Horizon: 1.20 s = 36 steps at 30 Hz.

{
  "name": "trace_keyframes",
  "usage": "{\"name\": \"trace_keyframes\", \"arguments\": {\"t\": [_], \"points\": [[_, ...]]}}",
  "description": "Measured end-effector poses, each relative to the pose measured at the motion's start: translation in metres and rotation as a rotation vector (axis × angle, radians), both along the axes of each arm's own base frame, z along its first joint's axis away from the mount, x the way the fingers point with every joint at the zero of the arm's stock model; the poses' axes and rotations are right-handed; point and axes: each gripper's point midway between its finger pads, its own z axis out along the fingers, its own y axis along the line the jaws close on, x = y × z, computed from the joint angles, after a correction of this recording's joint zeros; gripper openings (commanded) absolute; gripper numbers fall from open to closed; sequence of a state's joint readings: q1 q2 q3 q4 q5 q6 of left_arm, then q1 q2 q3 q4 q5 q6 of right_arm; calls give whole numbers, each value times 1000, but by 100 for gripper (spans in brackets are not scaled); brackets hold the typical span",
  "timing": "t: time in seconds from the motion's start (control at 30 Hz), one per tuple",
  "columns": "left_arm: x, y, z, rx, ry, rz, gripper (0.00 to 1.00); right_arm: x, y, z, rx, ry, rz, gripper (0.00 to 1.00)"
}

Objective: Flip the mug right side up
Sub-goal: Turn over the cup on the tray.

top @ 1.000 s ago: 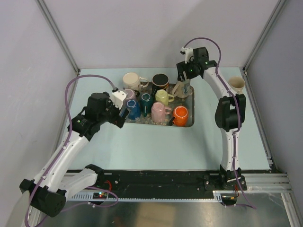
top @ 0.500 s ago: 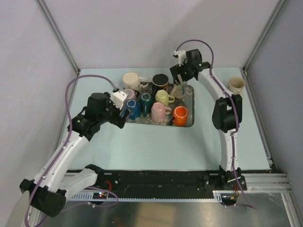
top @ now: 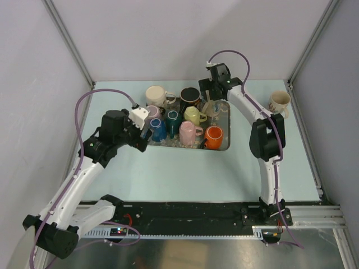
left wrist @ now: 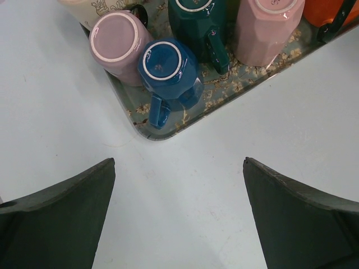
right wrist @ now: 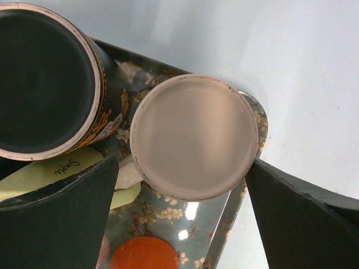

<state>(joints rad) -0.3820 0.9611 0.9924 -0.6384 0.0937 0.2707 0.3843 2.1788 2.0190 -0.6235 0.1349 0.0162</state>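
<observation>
An upside-down beige mug (right wrist: 193, 137) stands in the back right corner of the flowered tray (right wrist: 224, 224), its flat base facing up. My right gripper (right wrist: 182, 162) hangs open just above it, one finger on each side of the base, touching nothing. From above, the same mug (top: 216, 107) sits under the right gripper (top: 210, 102). My left gripper (left wrist: 179, 165) is open over bare table, just off the tray's front left corner (left wrist: 147, 133). Nothing is between its fingers.
The tray (top: 224, 147) also holds an upside-down pink mug (left wrist: 116, 45), blue mug (left wrist: 168, 70), dark green mug (left wrist: 202, 22), a black mug (right wrist: 45, 78) and an orange one (right wrist: 140, 255). An upright cream mug (top: 279, 101) stands on the table at right.
My right arm has moved slightly left over the tray's back right corner, and its jaws have stayed wide open. The left arm has hardly moved.
</observation>
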Motion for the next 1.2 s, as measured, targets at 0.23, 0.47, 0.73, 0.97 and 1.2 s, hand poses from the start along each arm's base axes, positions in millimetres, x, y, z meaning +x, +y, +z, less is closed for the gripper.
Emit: {"name": "trace_keyframes", "arguments": {"t": [0.23, 0.47, 0.73, 0.97, 1.2], "points": [[0, 3, 2, -5, -5, 9, 100, -8, -5, -19, 2, 42, -63, 99], [1, 4, 2, -13, -2, 9, 100, -11, -13, -35, -15, 54, -58, 99], [-1, 0, 2, -28, 4, -12, 100, -21, -50, -53, -48, 114, -41, 92], [-3, -4, 2, -41, 9, -30, 100, -34, -80, -53, 5, 162, -19, 58], [-3, -5, 3, -46, 10, -33, 100, -38, -68, -51, 93, 178, 109, 49]]}}
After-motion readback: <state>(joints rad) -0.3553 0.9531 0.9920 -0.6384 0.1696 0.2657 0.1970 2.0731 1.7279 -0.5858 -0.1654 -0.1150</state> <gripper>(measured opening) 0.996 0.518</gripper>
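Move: The tall beige mug, upside down in the tray's far right corner, is about 2 cm to the right of my right hand and 1 cm ahead, its middle some 4 cm lower, with its handle towards the back left. The black mug stands about 9 cm to my left and 1 cm ahead, the light-green mug 8 cm left and 5 cm back, the orange mug 14 cm straight back. From my left hand the beige mug lies about 26 cm ahead and 27 cm right. I first lower my open right hand about 5 cm beside the tall beige mug, then sweep it around the mug's near side, some 8 cm to the right and 4 cm back in all, taking the handle round with it. Near the end I tip the fingers about 10 degrees further down, ease slightly left and close them to about half around the handle. ##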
